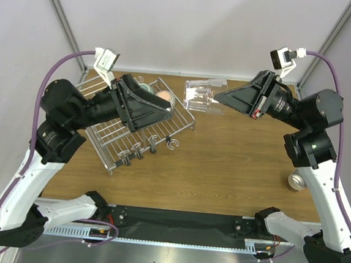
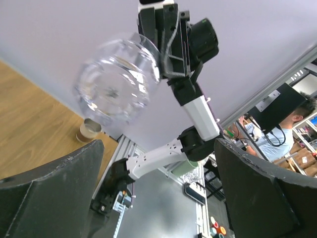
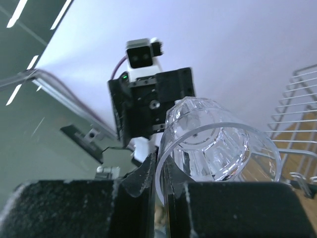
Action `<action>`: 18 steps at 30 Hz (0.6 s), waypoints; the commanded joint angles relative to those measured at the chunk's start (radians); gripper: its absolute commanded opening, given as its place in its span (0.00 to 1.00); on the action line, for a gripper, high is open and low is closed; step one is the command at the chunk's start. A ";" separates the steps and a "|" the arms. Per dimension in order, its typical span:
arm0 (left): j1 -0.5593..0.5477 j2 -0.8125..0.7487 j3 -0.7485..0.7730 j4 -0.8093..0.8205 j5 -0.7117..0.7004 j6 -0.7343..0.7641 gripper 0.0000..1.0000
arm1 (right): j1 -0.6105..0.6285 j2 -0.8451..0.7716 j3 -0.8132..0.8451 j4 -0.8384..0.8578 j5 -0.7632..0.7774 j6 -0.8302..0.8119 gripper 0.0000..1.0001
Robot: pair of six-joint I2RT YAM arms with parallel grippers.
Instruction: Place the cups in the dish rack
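Note:
My right gripper (image 1: 219, 99) is shut on the rim of the clear glass (image 1: 202, 97), which it holds on its side in the air just right of the dish rack (image 1: 110, 137). In the right wrist view one finger is inside the glass (image 3: 218, 144) and one outside, at the gripper (image 3: 159, 171). My left gripper (image 1: 167, 110) hovers open over the rack's right part and holds nothing; its view faces the glass (image 2: 116, 82) between the wide fingers (image 2: 54, 188). In the rack, partly hidden by the left arm, show a teal mug (image 1: 146, 89) and a reddish cup (image 1: 165, 97). A shiny metal cup (image 1: 295, 179) stands on the table at the right.
The wire rack (image 3: 297, 124) lies at the table's back left, with hooks (image 1: 138, 149) along its near edge. The right arm's white forearm passes next to the metal cup (image 2: 89, 131). The back wall runs close behind the rack and the glass.

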State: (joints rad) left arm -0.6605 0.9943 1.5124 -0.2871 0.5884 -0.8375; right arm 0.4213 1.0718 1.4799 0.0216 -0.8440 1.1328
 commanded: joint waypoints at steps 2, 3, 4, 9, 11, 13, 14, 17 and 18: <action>0.007 -0.005 0.002 0.081 -0.024 -0.032 1.00 | 0.040 -0.001 -0.006 0.192 -0.050 0.084 0.00; 0.007 -0.005 -0.003 0.098 -0.033 -0.037 1.00 | 0.063 0.005 -0.004 0.204 -0.047 0.088 0.00; 0.006 -0.006 -0.006 0.100 -0.041 -0.038 1.00 | 0.076 0.011 -0.004 0.218 -0.044 0.094 0.00; -0.001 0.001 -0.006 0.098 -0.045 -0.049 1.00 | 0.157 0.059 0.025 0.238 -0.015 0.076 0.00; -0.005 0.006 0.000 0.095 -0.048 -0.052 1.00 | 0.185 0.079 0.036 0.241 -0.009 0.068 0.00; -0.010 0.003 -0.001 0.091 -0.055 -0.052 1.00 | 0.210 0.094 0.046 0.244 -0.007 0.062 0.00; -0.011 0.003 -0.003 0.091 -0.065 -0.049 1.00 | 0.217 0.097 0.049 0.241 -0.003 0.056 0.00; -0.019 0.000 -0.003 0.082 -0.078 -0.041 1.00 | 0.228 0.112 0.059 0.238 0.013 0.041 0.00; -0.024 0.000 -0.003 0.077 -0.078 -0.040 1.00 | 0.226 0.116 0.060 0.235 0.016 0.036 0.00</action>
State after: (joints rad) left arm -0.6670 1.0012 1.5024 -0.2485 0.5198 -0.8726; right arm 0.6376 1.1847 1.4883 0.2012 -0.8566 1.1942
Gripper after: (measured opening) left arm 0.996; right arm 0.118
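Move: The glass cup, already pinched at its rim by the right fingers, has its middle about 8 cm to the right of the open left hand, 4 cm farther out and roughly level. From the right hand, that middle is some 3 cm left and 2 cm below; the open left gripper waits about 11 cm left and 3 cm back. The dish rack lies about 26 cm ahead, 16 cm left and 45 cm below the left hand. Leftward and somewhat back, the right hand carries the glass cup base-first towards the open left gripper: it draws back about 3 cm first, then slides some 5 cm left, turning about 15 degrees counter-clockwise, its fingers keeping their pinch on the rim. The left hand nearly holds its place, fingers staying wide open to either side of the oncoming cup. ##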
